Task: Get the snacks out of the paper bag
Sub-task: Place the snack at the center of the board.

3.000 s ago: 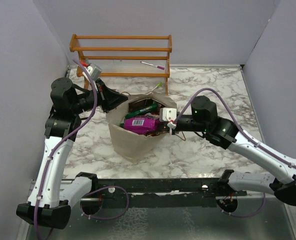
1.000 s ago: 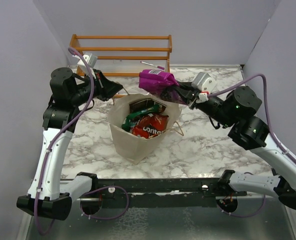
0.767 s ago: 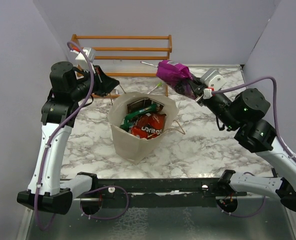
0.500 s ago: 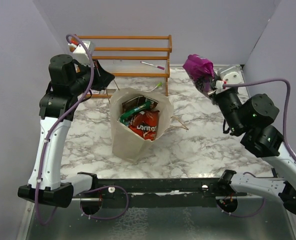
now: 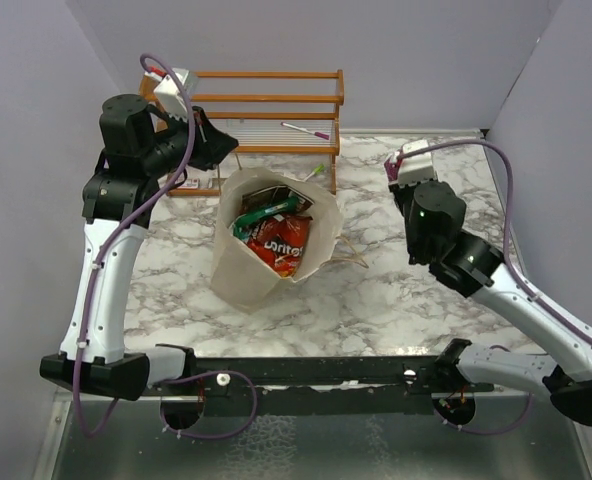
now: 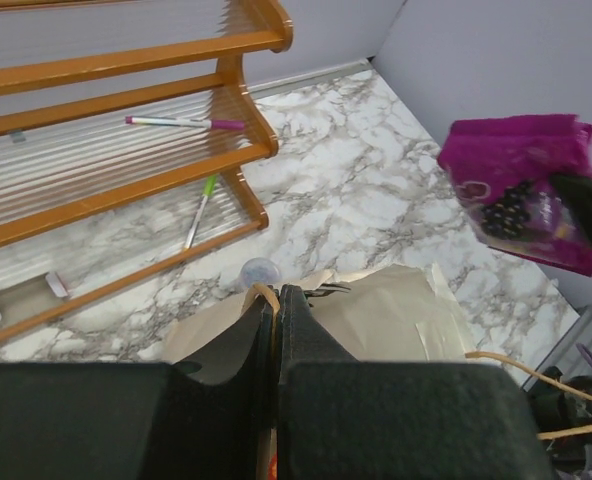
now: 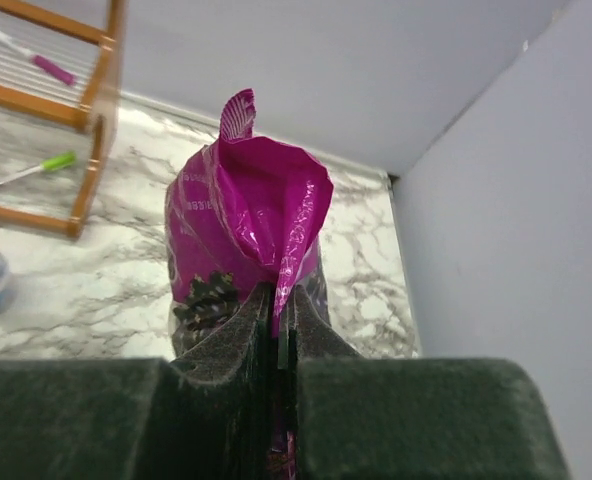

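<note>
The cream paper bag stands mid-table, mouth open and leaning toward the right. Inside lie snacks: a red packet, a green one and a dark brown one. My left gripper is above the bag's back left rim, shut on its tan string handle. My right gripper is shut on the top fold of a purple packet, held in the air over the back right of the table. From above, that packet is hidden under the right wrist. The left wrist view shows it as the purple packet.
A wooden rack stands at the back and holds a pink pen. A green pen and a small clear cup lie between rack and bag. The bag's other handle sticks out in the air from its right rim. The right wall is close.
My right gripper has carried the purple packet from above the bag to the back right. My left gripper has moved up toward the rack with the handle, and the bag has tilted.
</note>
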Controlling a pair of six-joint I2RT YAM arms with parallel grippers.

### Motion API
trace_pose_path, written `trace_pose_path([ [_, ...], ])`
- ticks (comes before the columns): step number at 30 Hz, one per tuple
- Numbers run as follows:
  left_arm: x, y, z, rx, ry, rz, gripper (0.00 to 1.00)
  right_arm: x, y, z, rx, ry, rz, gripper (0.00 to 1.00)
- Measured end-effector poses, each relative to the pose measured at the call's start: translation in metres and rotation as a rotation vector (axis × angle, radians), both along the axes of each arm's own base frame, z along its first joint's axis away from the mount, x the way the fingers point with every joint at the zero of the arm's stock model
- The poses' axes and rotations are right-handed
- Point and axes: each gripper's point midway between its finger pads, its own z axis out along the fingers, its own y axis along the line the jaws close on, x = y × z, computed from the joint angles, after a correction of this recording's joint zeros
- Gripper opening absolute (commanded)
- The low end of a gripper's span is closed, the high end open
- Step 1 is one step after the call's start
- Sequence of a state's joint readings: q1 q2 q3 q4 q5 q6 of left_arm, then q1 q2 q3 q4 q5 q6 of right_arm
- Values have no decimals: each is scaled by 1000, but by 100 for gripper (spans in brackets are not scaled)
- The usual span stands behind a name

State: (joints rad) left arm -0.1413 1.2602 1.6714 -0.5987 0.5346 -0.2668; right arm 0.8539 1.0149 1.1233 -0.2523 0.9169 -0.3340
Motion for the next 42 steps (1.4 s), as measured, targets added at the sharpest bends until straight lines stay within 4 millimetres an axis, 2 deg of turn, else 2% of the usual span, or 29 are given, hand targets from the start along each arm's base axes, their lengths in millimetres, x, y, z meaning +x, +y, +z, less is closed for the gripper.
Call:
trace_pose_path([
  [1,-1,-2,1,-7,-2,-13,0,5,-3,-6,13,14,-20,1],
  [5,-5,-15,2,-77,-11,-80,0,43,-39,-48,77,121,-145,1],
  [12,-21,-39,-14,-290,40,-218,0,80,-86,-125,107,302,-301,1],
  [14,-25,-44,-13,-340,52,-251,0,90,-98,-149,115,357,-335,1],
  [17,-33,-49,-6,-404,64,-297,0,101,-132,-182,111,425,-419,1],
  [20,-40,-53,8,-454,62,-340,0,103,-165,-201,61,463,-498,1],
  [21,-43,-54,11,-466,61,-353,0,103,-179,-204,26,469,-530,1],
  [24,-51,-58,20,-506,77,-394,0,108,-198,-203,-62,455,-574,1],
  [28,-55,-61,16,-540,123,-413,0,129,-202,-214,-134,447,-574,1],
  [32,-58,-65,10,-558,167,-424,0,154,-195,-251,-133,511,-549,2],
  [34,-64,-67,9,-560,174,-434,0,163,-185,-257,-96,527,-521,14],
  [39,-81,-74,7,-568,173,-453,0,180,-154,-264,83,530,-384,58],
  [42,-88,-83,3,-581,184,-455,0,176,-126,-281,206,570,-262,72],
])
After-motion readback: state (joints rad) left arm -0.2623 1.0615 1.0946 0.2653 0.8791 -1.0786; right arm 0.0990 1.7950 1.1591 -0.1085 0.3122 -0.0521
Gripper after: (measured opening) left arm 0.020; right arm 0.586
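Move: My right hand already holds the purple snack pouch by its top. The bare board spot for it is about 18 cm ahead, 17 cm to the right and 30 cm below. The paper bag stands some 27 cm left of that hand and 7 cm back, the clear cup about 12 cm left and 10 cm ahead. From my left hand, the bag's middle is roughly 9 cm right, 10 cm back and 26 cm below, the spot about 14 cm ahead and 49 cm right. I carry the pouch down nearly 30 cm, forward and right, away from the bag to the board, tipping my right fingers down some 30 degrees and swinging them clockwise; at the end I open them wide, drifting back left and turning partly back. My left hand keeps pinching the bag's handle, draws back and right, rolls its left side down and turns clockwise. ##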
